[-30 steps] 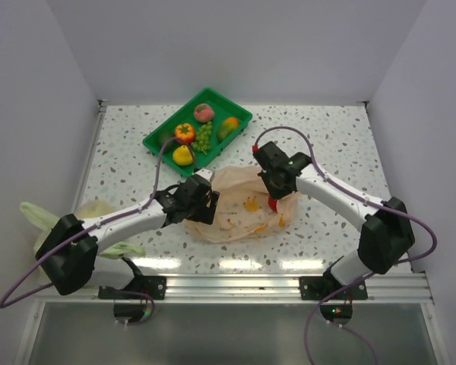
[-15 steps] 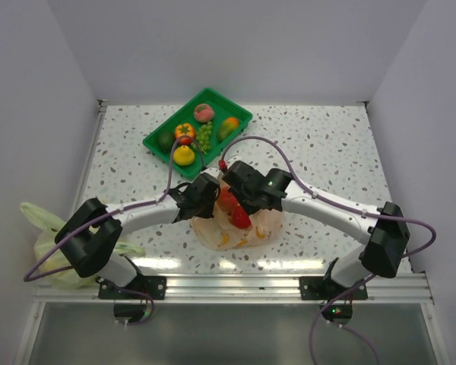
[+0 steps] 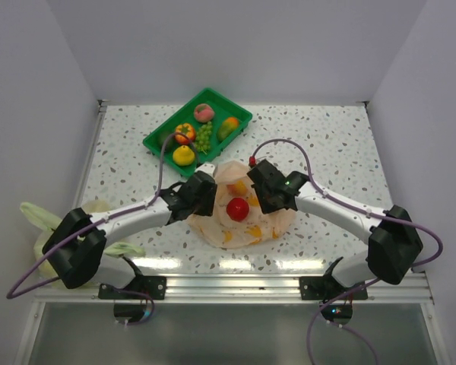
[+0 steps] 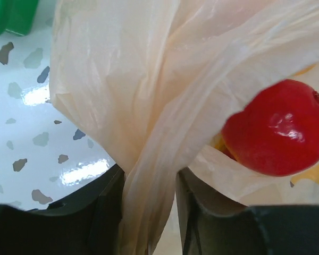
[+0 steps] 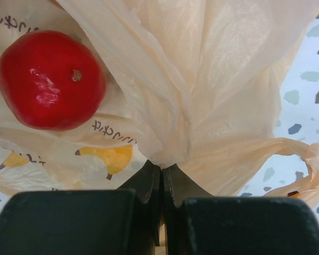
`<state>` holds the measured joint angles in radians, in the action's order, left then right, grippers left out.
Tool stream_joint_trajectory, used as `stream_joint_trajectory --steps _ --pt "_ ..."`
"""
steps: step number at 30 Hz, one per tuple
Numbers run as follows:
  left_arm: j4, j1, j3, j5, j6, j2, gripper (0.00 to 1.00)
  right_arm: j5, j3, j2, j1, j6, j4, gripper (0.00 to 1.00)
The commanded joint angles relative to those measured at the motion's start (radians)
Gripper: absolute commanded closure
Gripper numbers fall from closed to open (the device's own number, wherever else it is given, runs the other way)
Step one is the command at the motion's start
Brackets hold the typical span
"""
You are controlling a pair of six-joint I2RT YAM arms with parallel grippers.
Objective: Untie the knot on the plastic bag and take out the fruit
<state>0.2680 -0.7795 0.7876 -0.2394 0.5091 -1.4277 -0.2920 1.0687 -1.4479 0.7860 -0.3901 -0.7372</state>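
The pale orange plastic bag [image 3: 243,230] lies spread on the table between both grippers. A red fruit [image 3: 237,207] sits in its middle, uncovered, over banana-printed film. My left gripper [image 3: 207,192] is at the bag's left edge, with a bunched strip of film [image 4: 149,212] loose between its part-open fingers beside the red fruit [image 4: 279,130]. My right gripper [image 3: 260,196] is shut on the right edge, its tips [image 5: 162,175] pinching gathered film below the fruit [image 5: 48,79]. No knot shows. More fruit, among it a peach [image 3: 204,112] and grapes [image 3: 204,137], lies in the green tray [image 3: 153,144].
A yellow-green bag [image 3: 38,217] lies at the table's left edge beside the left arm. A loose handle loop [image 5: 308,164] of the orange bag hangs to the right. White walls close in the back and both sides.
The left jaws are now part-open around the bag's film. The bag lies flatter, and the red fruit now lies in the open between the grippers.
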Motion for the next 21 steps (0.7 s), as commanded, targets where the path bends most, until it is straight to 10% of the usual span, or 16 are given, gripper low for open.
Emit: stream_joint_trajectory --steps 1,11,21 --pt "0.028 -0.003 0.039 -0.04 -0.007 0.084 0.54 0.04 -0.032 0.032 0.004 -0.049 0.085 1.0" --pt "0.109 -0.01 0.108 -0.057 -0.109 0.335 0.01 0.013 -0.055 0.029 0.006 -0.108 0.151 1.0" --pt "0.008 -0.147 0.162 0.08 -0.233 0.328 0.02 0.042 -0.084 0.041 -0.019 -0.128 0.193 1.0"
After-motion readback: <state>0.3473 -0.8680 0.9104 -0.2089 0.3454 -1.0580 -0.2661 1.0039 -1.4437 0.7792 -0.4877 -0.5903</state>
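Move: The red fruit in the open bag lies about 9 cm right and 2 cm ahead of the left hand, its middle some 2 cm below; the orange fruit is 7 cm farther out beyond it. The yellow fruit in the green box sits roughly 18 cm ahead and 7 cm left of the left hand. From the right hand, the red fruit is about 8 cm left, 4 cm ahead and 6 cm down. The bag's left rim, still between the half-parted left fingers, is let go as they open wide and the left hand climbs about 15 cm nearly straight up, finally easing a few centimetres right and back; its fingers tilt some 20 degrees from down towards forward. The right hand keeps its pinch on the rim, easing about 2 cm left. ##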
